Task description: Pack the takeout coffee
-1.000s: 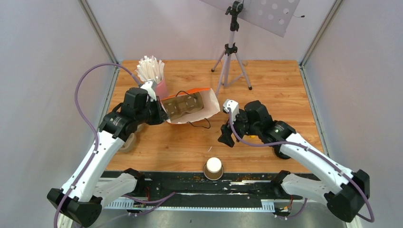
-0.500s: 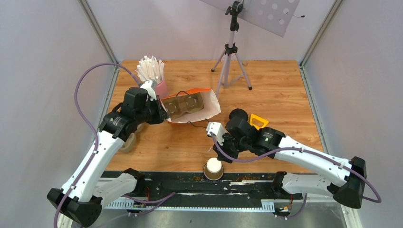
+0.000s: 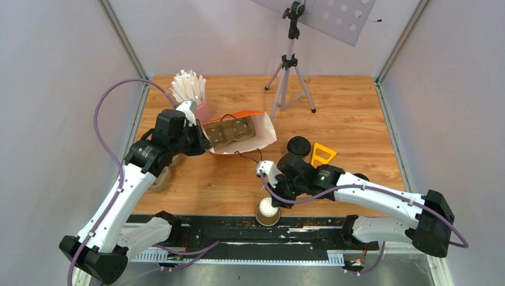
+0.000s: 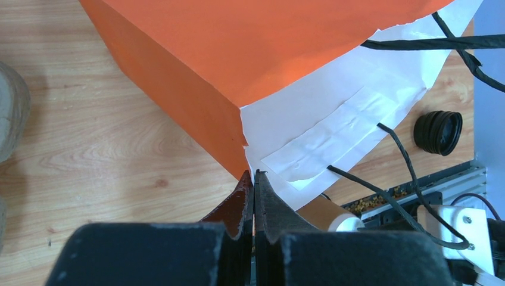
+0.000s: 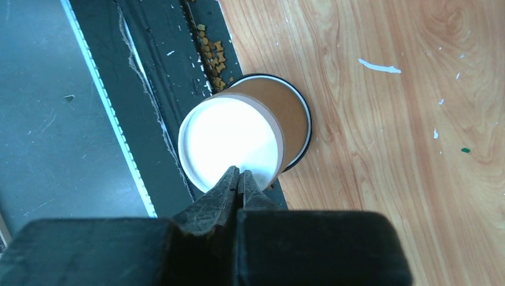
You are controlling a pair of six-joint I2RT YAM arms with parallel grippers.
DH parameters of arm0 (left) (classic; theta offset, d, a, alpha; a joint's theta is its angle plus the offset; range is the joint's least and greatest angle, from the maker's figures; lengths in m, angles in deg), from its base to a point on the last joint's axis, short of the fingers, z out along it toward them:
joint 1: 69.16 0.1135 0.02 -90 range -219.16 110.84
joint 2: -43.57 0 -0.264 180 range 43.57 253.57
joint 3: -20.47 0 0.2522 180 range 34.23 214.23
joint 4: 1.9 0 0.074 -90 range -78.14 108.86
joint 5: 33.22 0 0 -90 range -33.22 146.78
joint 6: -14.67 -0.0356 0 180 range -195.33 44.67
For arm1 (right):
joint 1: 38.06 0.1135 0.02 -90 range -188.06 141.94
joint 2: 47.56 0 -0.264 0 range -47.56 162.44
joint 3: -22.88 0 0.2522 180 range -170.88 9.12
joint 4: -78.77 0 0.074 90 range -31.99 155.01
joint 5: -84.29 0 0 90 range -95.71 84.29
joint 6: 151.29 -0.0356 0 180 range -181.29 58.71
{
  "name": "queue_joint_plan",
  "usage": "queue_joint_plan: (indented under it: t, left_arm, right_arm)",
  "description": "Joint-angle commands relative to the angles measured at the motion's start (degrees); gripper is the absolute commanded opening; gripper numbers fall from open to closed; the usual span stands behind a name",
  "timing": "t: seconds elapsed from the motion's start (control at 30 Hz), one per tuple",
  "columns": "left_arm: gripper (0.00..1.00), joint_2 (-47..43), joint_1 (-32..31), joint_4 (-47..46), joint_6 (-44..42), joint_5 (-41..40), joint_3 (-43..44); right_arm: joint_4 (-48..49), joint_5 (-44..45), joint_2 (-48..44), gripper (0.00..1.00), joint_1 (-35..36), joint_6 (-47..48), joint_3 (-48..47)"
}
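Note:
The takeout coffee [image 3: 268, 214] is a brown paper cup at the table's front edge. Its top [image 5: 229, 143] shows plain white, and a black ring circles its foot. My right gripper [image 3: 271, 199] hangs just above that white top near its near rim, jaws pressed together [image 5: 239, 173] with nothing between them. The orange and white paper bag [image 3: 262, 128] lies on its side, mouth to the right, with a pulp cup tray [image 3: 229, 132] inside. My left gripper [image 3: 201, 143] is shut on the bag's edge [image 4: 254, 174]. The cup [image 4: 324, 213] peeks from behind the left fingers.
A black lid [image 3: 299, 145] and a yellow flat piece [image 3: 322, 154] lie right of the bag. A pink cup of white sticks [image 3: 189, 89] stands behind my left arm. A tripod [image 3: 290, 71] stands at the back. A black rail [image 3: 208, 229] runs along the front.
My right arm swung from the table's middle right forward and left until it is over the cup, and its jaws closed from open to shut. The left arm and the bag stayed still.

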State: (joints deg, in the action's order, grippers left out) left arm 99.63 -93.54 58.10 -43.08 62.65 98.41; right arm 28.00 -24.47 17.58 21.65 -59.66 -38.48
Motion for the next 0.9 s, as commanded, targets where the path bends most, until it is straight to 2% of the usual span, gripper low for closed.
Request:
queue_joint_plan:
  t: [0.0, 0.13, 0.3, 0.37, 0.6, 0.77, 0.87]
  left_arm:
    - [0.00, -0.8, -0.1, -2.3, 0.2, -0.1, -0.1]
    - [0.00, -1.0, -0.1, -2.2, 0.6, 0.1, 0.0]
    - [0.00, -1.4, -0.1, -2.2, 1.0, -0.1, 0.1]
    - [0.00, -1.3, -0.1, -2.3, 1.1, 0.1, 0.3]
    - [0.00, -1.0, -0.1, -2.3, 1.1, 0.5, 0.9]
    - [0.00, -0.3, -0.1, -2.2, 0.7, 0.5, 1.9]
    - [0.00, 0.3, -0.1, -2.3, 0.4, 0.6, 2.6]
  right_arm:
    - [3.2, 2.1, 1.3, 0.00, 0.2, -1.3, 0.2]
    - [2.5, 7.8, 2.3, 0.00, -0.4, -1.3, -0.1]
    - [1.0, 12.2, 4.1, 0.00, -4.8, -2.7, -1.4]
    - [0.9, 11.9, 4.3, 0.02, -8.0, -2.8, -2.0]
    - [3.3, 2.1, 4.8, 0.05, -21.6, -5.9, -1.3]
    - [-1.3, 5.0, 7.3, 0.04, -24.8, -7.0, -3.0]
    - [-4.5, 8.4, 6.3, 0.10, -24.9, -6.4, -7.3]
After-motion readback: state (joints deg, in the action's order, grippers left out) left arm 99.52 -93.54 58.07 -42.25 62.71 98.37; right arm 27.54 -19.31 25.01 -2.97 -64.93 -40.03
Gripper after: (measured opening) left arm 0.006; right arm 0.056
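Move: The upturned coffee cup straddles the table's near edge. Its middle is about 2 cm to the left of my right hand, 1 cm back and 5 cm lower. From that same hand the lidded cup stands some 22 cm ahead and 8 cm right, also 5 cm lower; the yellow holder lies about 21 cm ahead, 17 cm right and 9 cm below. From my left hand, the upturned cup is roughly 19 cm back, 19 cm right and 17 cm down. With shut fingertips at the right edge of the cup's upturned base, I sink my right hand about 1 cm, then sweep forward, slowly at first, dragging the cup in from the table edge. I carry on clear of the cup, 11 cm forward and 6 to 7 cm right in all, turning some 30 degrees clockwise and dipping at the end. My left hand stays, still pinching the bag's rim. ##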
